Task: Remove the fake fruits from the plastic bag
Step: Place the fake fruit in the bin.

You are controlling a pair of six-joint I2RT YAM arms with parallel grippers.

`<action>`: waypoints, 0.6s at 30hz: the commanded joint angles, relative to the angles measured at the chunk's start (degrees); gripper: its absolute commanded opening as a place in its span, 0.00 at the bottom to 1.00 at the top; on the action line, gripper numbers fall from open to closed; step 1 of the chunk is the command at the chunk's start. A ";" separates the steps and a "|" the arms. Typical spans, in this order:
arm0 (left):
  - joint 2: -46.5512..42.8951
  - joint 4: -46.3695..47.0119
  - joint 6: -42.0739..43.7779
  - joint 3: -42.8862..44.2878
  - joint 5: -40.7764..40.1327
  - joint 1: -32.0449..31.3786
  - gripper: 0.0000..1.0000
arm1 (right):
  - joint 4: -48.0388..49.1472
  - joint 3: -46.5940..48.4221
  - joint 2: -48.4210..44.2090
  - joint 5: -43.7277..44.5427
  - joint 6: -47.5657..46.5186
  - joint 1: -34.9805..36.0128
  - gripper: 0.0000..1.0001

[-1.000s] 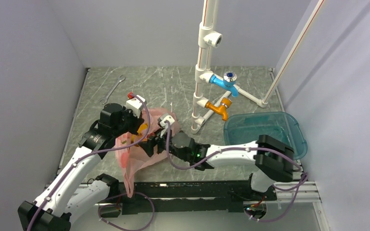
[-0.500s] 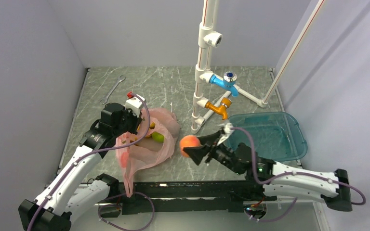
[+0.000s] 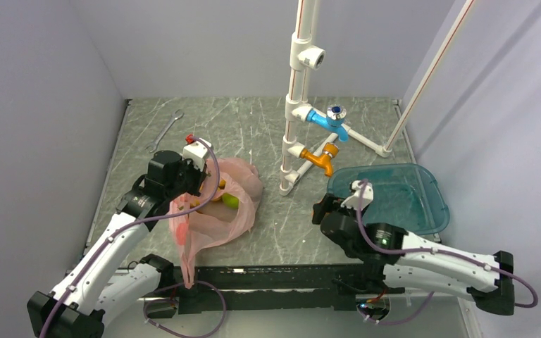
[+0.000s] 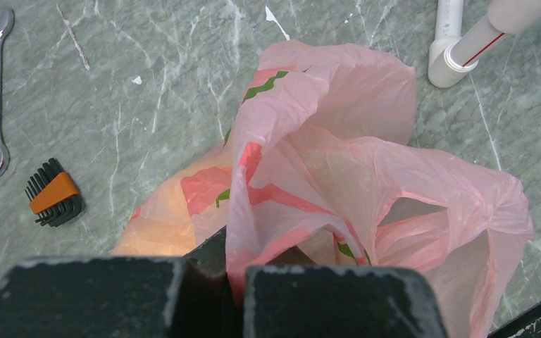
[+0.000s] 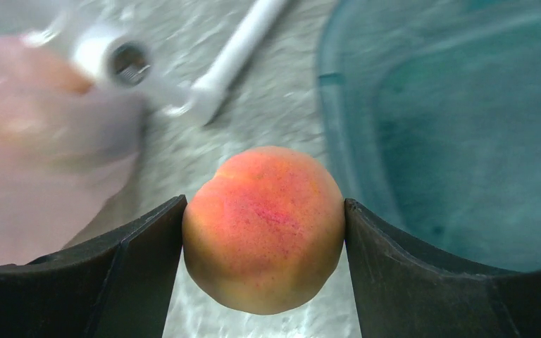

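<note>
The pink plastic bag (image 3: pixel 215 211) lies left of centre with its mouth held up. My left gripper (image 3: pixel 194 184) is shut on the bag's upper edge, and in the left wrist view the film (image 4: pixel 303 176) is pinched between the jaws of that gripper (image 4: pixel 234 282). Inside the mouth a green fruit (image 3: pixel 231 201) and a yellow one (image 3: pixel 215 190) show. A pink-orange peach (image 5: pixel 264 229) is clamped between the jaws of my right gripper (image 5: pixel 264 211), above the table just left of the teal tub (image 5: pixel 465 141). From above, the right gripper (image 3: pixel 324 211) hides the peach.
The teal see-through tub (image 3: pixel 430 204) sits at the right. A white pipe stand (image 3: pixel 290 151) with a blue tap (image 3: pixel 324 121) and an orange tap (image 3: pixel 318 159) rises to the right of the bag. A wrench (image 3: pixel 163 132) lies at the back left, and a set of hex keys (image 4: pixel 54 193) is beside the bag.
My right gripper came out of the bag with the peach and swung right, to the tub's left edge. The left gripper kept its hold on the bag.
</note>
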 commanded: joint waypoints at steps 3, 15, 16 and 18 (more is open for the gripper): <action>0.46 -0.03 -0.78 2.00 -1.22 -0.22 0.00 | -8.60 8.76 11.11 4.69 5.23 -10.97 0.00; 0.25 -0.10 -0.78 2.08 -0.87 -0.19 0.00 | -0.09 -0.20 1.08 -8.02 3.49 -32.96 0.01; 0.17 -0.09 -0.78 2.05 -0.87 -0.22 0.00 | 0.08 -0.81 2.09 -9.20 3.83 -34.16 0.01; -0.02 -0.12 -0.73 1.97 -1.10 -0.21 0.00 | 0.76 -1.96 3.97 -11.20 4.42 -35.89 0.04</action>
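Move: The right gripper already holds the peach. The bin it is bound for has its middle roughly 18 cm to the right, 5 cm ahead and 11 cm below. The orange tap is about 12 cm ahead and 4 cm left, near hand height; the foot of the pipe stand is some 14 cm left and 8 cm ahead, down on the table. From the left gripper, which holds the bag's edge, the bin is about 57 cm right, 3 cm back and 17 cm below. Swing the right gripper about 11 cm to the right and some 4 cm forward, carrying the peach in over the left part of the bin; turn the hand about 30 degrees clockwise as it goes. Let it rise slightly, then start sinking at the very end, with the pads still gripping the peach. Hold the left gripper where it is, shut on the bag's edge. ##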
